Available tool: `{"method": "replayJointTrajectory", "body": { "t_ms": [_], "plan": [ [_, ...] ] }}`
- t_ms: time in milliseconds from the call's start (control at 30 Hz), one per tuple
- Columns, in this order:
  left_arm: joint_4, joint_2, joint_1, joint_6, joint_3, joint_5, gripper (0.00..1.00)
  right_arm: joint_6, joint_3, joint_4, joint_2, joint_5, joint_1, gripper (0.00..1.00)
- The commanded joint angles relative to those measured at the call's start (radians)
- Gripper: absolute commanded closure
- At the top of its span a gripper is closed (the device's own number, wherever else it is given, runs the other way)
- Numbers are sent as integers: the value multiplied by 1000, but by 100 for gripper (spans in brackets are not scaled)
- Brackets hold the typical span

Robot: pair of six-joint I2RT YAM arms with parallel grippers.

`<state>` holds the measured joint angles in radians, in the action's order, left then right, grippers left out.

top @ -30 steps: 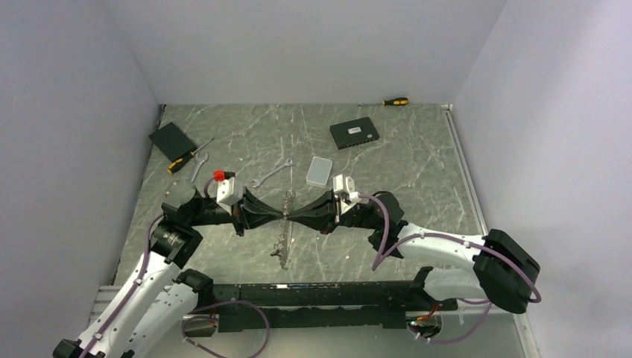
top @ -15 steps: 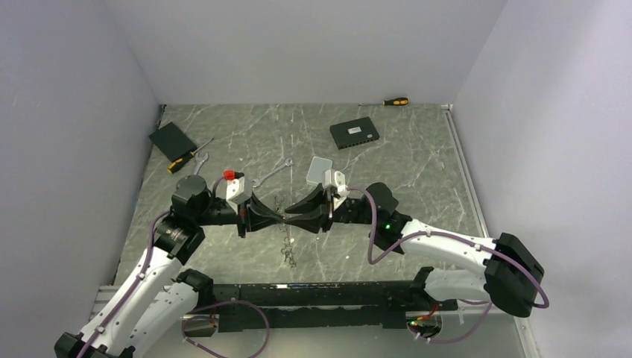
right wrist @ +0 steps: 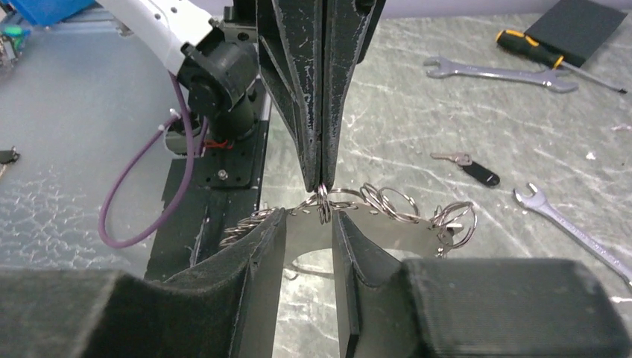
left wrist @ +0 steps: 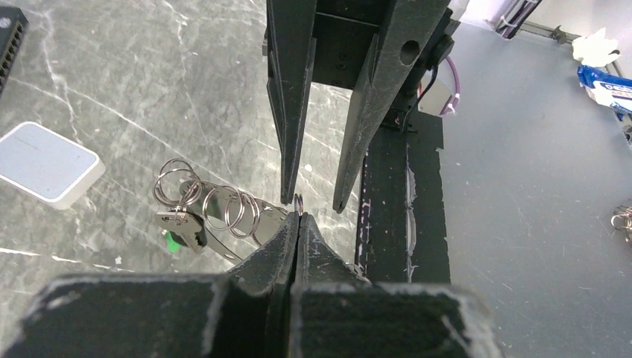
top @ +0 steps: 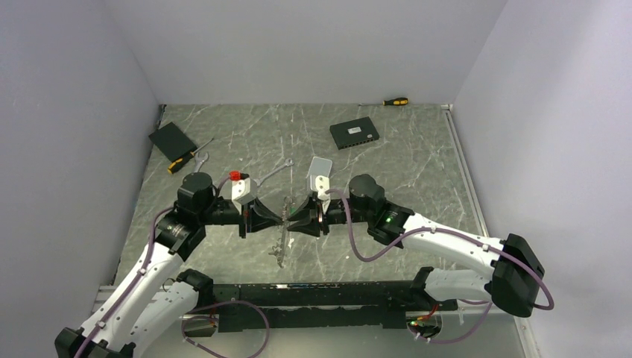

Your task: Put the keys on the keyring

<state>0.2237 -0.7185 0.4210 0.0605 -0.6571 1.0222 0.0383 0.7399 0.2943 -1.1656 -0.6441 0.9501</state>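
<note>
The keyring (right wrist: 387, 231) is a curved silvery band strung with several small split rings. It hangs above the table between the two arms (top: 281, 240). My left gripper (left wrist: 298, 218) is shut on one small ring (left wrist: 298, 200) at the band's upper edge. A key with a green tag (left wrist: 179, 225) dangles from the band's far end. My right gripper (right wrist: 309, 216) is open, one finger on each side of that pinched ring (right wrist: 323, 203), tip to tip with the left gripper's fingers (right wrist: 320, 112). Another key with a black tag (right wrist: 471, 168) lies loose on the table.
A white box (top: 319, 170) sits just behind the grippers, and a black box (top: 354, 133) lies further back. Two wrenches (top: 272, 174) (top: 198, 165), a screwdriver (top: 186, 158) and a black pad (top: 172, 139) lie at the left. Another screwdriver (top: 395, 101) lies at the back wall.
My right gripper has let go and opened, then moved lower around the ring. The left gripper has stayed shut on the keyring, which still hangs from it.
</note>
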Motion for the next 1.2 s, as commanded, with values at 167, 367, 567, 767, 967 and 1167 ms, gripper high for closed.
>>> {"method": "replayJointTrajectory", "body": {
  "t_ms": [167, 367, 567, 767, 967, 1167],
  "plan": [
    [24, -15, 2, 53, -49, 9, 100, 63, 55, -36, -21, -2, 12, 71],
    [26, -24, 4, 50, -50, 11, 100, 58, 56, -27, -28, -9, 18, 71],
    [23, -28, 4, 47, -49, 16, 100, 44, 54, 7, -38, -15, 27, 73],
    [22, -29, 4, 47, -48, 18, 100, 25, 53, 38, -56, -25, 31, 85],
    [22, -29, 4, 43, -49, 8, 100, 24, 43, 49, -48, -28, 32, 100],
    [-22, 29, 2, -11, -39, -46, 55, 2, -13, 146, 7, -4, 32, 100]
  ]
}}
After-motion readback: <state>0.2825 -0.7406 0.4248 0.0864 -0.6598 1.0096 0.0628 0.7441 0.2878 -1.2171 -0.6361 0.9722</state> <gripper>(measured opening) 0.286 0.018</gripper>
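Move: The ring to be taken over is pinched in the left fingertips, about 1 cm to the right of that hand's point. From the right hand, it sits roughly 1 cm left and 1 cm forward, level between its parted fingers. The metal band hangs about 5 cm below the right hand and 2 cm back. The key bunch is about 5 cm ahead and 8 cm below, and the loose key with the black tag lies some 17 cm ahead, 14 cm left and 19 cm down. The right fingers shut on the ring that the left fingertips still pinch, after the right hand has sunk about 2 cm and edged nearly 1 cm left towards the left hand. The left hand keeps its pinch while sinking roughly 1.5 cm alongside, then at the very end opens to about a third and lets the ring go. ##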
